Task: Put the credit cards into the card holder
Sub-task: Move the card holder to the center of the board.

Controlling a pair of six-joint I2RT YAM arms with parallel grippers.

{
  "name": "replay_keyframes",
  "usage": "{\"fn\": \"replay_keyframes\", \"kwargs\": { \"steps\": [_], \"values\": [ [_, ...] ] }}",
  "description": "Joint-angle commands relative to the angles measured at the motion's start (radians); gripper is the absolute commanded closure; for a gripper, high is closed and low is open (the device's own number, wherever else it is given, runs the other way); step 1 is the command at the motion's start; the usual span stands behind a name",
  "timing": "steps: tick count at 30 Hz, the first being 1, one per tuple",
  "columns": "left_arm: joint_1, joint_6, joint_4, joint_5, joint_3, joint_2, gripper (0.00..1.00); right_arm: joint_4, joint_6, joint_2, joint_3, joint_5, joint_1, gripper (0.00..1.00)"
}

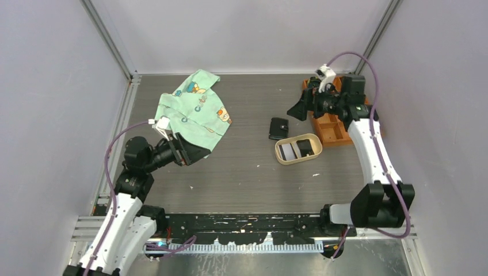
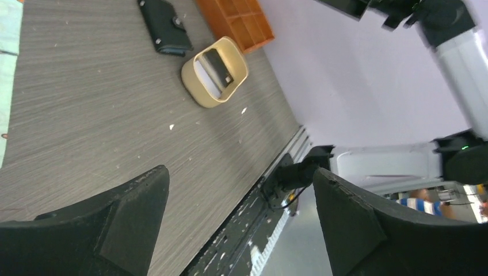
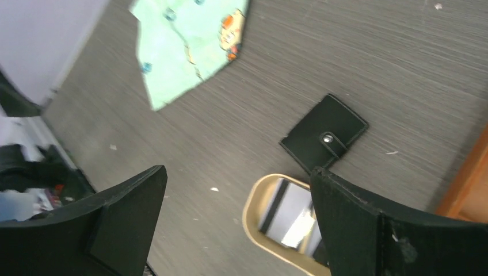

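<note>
The black card holder lies closed on the table, snap tab on top. Just right of it sits a beige oval tray holding the credit cards: a white one with a dark stripe and a dark one. My left gripper hangs open and empty at the left, beside the cloth. My right gripper is open and empty, raised above the table at the back right, beyond the holder and tray.
A mint-green printed cloth lies at the back left, partly under my left gripper. An orange compartment box stands at the back right under my right arm. Small white specks dot the grey table.
</note>
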Motion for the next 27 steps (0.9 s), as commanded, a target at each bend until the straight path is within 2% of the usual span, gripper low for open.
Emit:
{"fn": "replay_keyframes", "kwargs": {
  "steps": [1, 4, 7, 9, 16, 22, 27],
  "values": [
    [-0.16, 0.183, -0.122, -0.193, 0.109, 0.095, 0.06, -0.106, -0.244, 0.122, 0.138, 0.273, 0.125, 0.01],
    [-0.277, 0.349, -0.327, -0.358, 0.241, 0.182, 0.07, -0.101, -0.193, 0.236, 0.185, 0.381, 0.159, 0.01],
    [-0.297, 0.441, -0.419, -0.402, 0.298, 0.222, 0.08, -0.106, -0.132, 0.357, 0.241, 0.484, 0.182, 0.01],
    [-0.297, 0.444, -0.407, -0.411, 0.28, 0.215, 0.08, -0.122, -0.087, 0.438, 0.282, 0.537, 0.189, 0.03],
    [-0.297, 0.405, -0.326, -0.407, 0.207, 0.195, 0.09, -0.149, 0.034, 0.66, 0.399, 0.633, 0.19, 0.21],
    [-0.295, 0.403, -0.301, -0.387, 0.214, 0.243, 0.09, -0.21, 0.107, 0.83, 0.506, 0.573, 0.191, 0.29],
    [-0.295, 0.394, -0.275, -0.371, 0.208, 0.275, 0.1, -0.237, 0.116, 0.883, 0.529, 0.519, 0.2, 0.34]
  ]
}}
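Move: The card holder lies about 9 cm ahead of the right gripper, 4 cm to its left and some 27 cm below. From that gripper, the beige card tray is roughly level ahead, 2 cm to the right; the orange organizer's middle is about 17 cm ahead and 20 cm to the right, both also far below. From the left gripper, the card holder is around 22 cm ahead, 26 cm to the right and 25 cm below. Drop the right gripper about 24 cm and reach some 12 cm forward onto the card holder's far right side, tipping the fingers about 45 degrees to point steeply down and narrowing them by a third, still short of a grip. Meanwhile sink the left gripper some 6 cm, first swinging it right and partly back, and roll its left side up about 25 degrees, fingers wide. ##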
